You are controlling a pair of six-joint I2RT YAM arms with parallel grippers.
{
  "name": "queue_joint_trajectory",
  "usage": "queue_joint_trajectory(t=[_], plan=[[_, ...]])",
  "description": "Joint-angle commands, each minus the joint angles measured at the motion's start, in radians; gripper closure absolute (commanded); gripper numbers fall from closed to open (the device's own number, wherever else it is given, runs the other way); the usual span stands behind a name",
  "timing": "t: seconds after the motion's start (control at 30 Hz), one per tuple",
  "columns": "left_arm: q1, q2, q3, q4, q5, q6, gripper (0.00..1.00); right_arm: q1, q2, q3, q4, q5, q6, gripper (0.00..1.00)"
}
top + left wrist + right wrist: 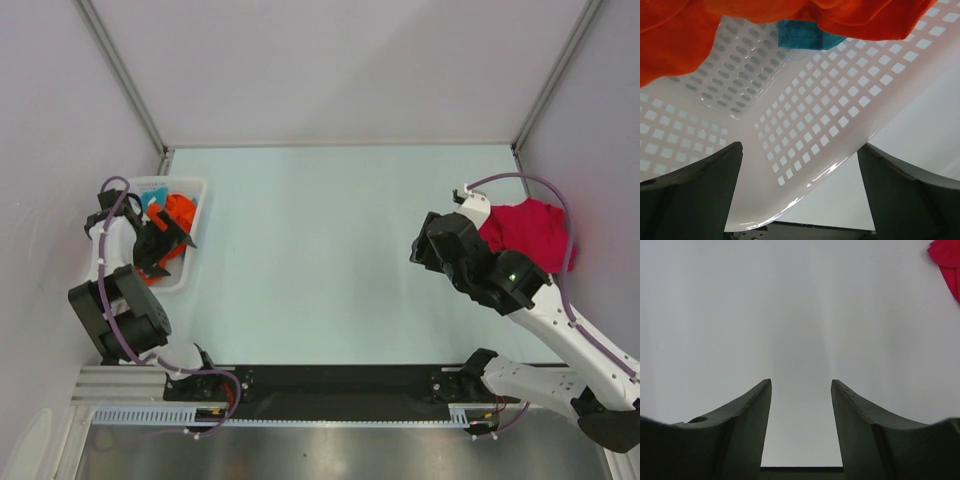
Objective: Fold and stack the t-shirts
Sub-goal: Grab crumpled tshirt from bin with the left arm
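Note:
A bright orange t-shirt (pixel 178 210) lies bunched in the white mesh basket (pixel 192 184) at the left, with a teal t-shirt (pixel 155 194) beside it. My left gripper (pixel 172 245) hangs over the basket's near part. In the left wrist view it (pixel 800 150) is open wide; orange cloth (pixel 680 40) and teal cloth (pixel 797 37) lie ahead of the fingers (pixel 700 190), untouched, and the basket wall (pixel 830 110) passes between them. A crimson t-shirt (pixel 530 230) lies crumpled at the right. My right gripper (pixel 420 252) hovers left of it, open (pixel 801 382) and empty, with red cloth (pixel 947 255) at the top right corner.
Grey walls close in the pale table (pixel 320 260) on the left, back and right. The basket sits close to the left wall. A black rail (pixel 340 380) with both arm bases runs along the near edge.

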Motion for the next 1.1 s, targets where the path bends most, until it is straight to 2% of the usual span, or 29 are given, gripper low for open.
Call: queue_joint_trajectory(t=[0.0, 0.2, 0.3, 0.53, 0.63, 0.8, 1.07], plan=[[0.021, -0.008, 0.089, 0.032, -0.214, -0.048, 0.00, -0.003, -0.002, -0.002, 0.027, -0.001, -0.004, 0.43], [-0.023, -0.036, 0.222, -0.016, -0.289, -0.036, 0.01, -0.003, 0.004, -0.008, 0.028, -0.008, -0.003, 0.43], [-0.084, -0.053, 0.268, -0.028, -0.343, -0.021, 0.01, -0.003, 0.012, -0.005, 0.033, -0.018, 0.000, 0.43], [-0.302, -0.086, 0.376, -0.026, -0.407, 0.030, 0.01, -0.003, 0.018, 0.001, 0.030, -0.031, 0.008, 0.43], [-0.338, -0.071, 0.371, -0.026, -0.433, 0.036, 0.01, -0.002, 0.015, 0.004, 0.022, -0.034, 0.013, 0.43], [-0.350, -0.053, 0.328, -0.025, -0.441, 0.036, 0.01, -0.002, 0.009, 0.003, 0.002, -0.029, 0.019, 0.42], [-0.339, 0.050, 0.337, -0.043, -0.590, 0.021, 0.00, 0.000, -0.007, 0.013, -0.047, -0.017, 0.034, 0.42]])
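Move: The orange t-shirt lies in the white bin, its middle about 10 cm ahead of the left hand, 3 cm to its left and 6 cm below. The teal t-shirt is bunched beyond it, some 18 cm ahead, 6 cm left and equally low. The bin's right rim passes level with the hand, about 4 cm to its right. From the right hand the orange shirt lies roughly 58 cm left, 14 cm ahead and 22 cm below. The bin's right rim, already released, is left behind as the left hand climbs about 12 cm and goes some 7 cm forward, swinging first left over the bin, then back right, before sinking a couple of centimetres. Its left side rolls up about 30 degrees so the wide-open fingers lean left over the bin; nothing is gripped. ##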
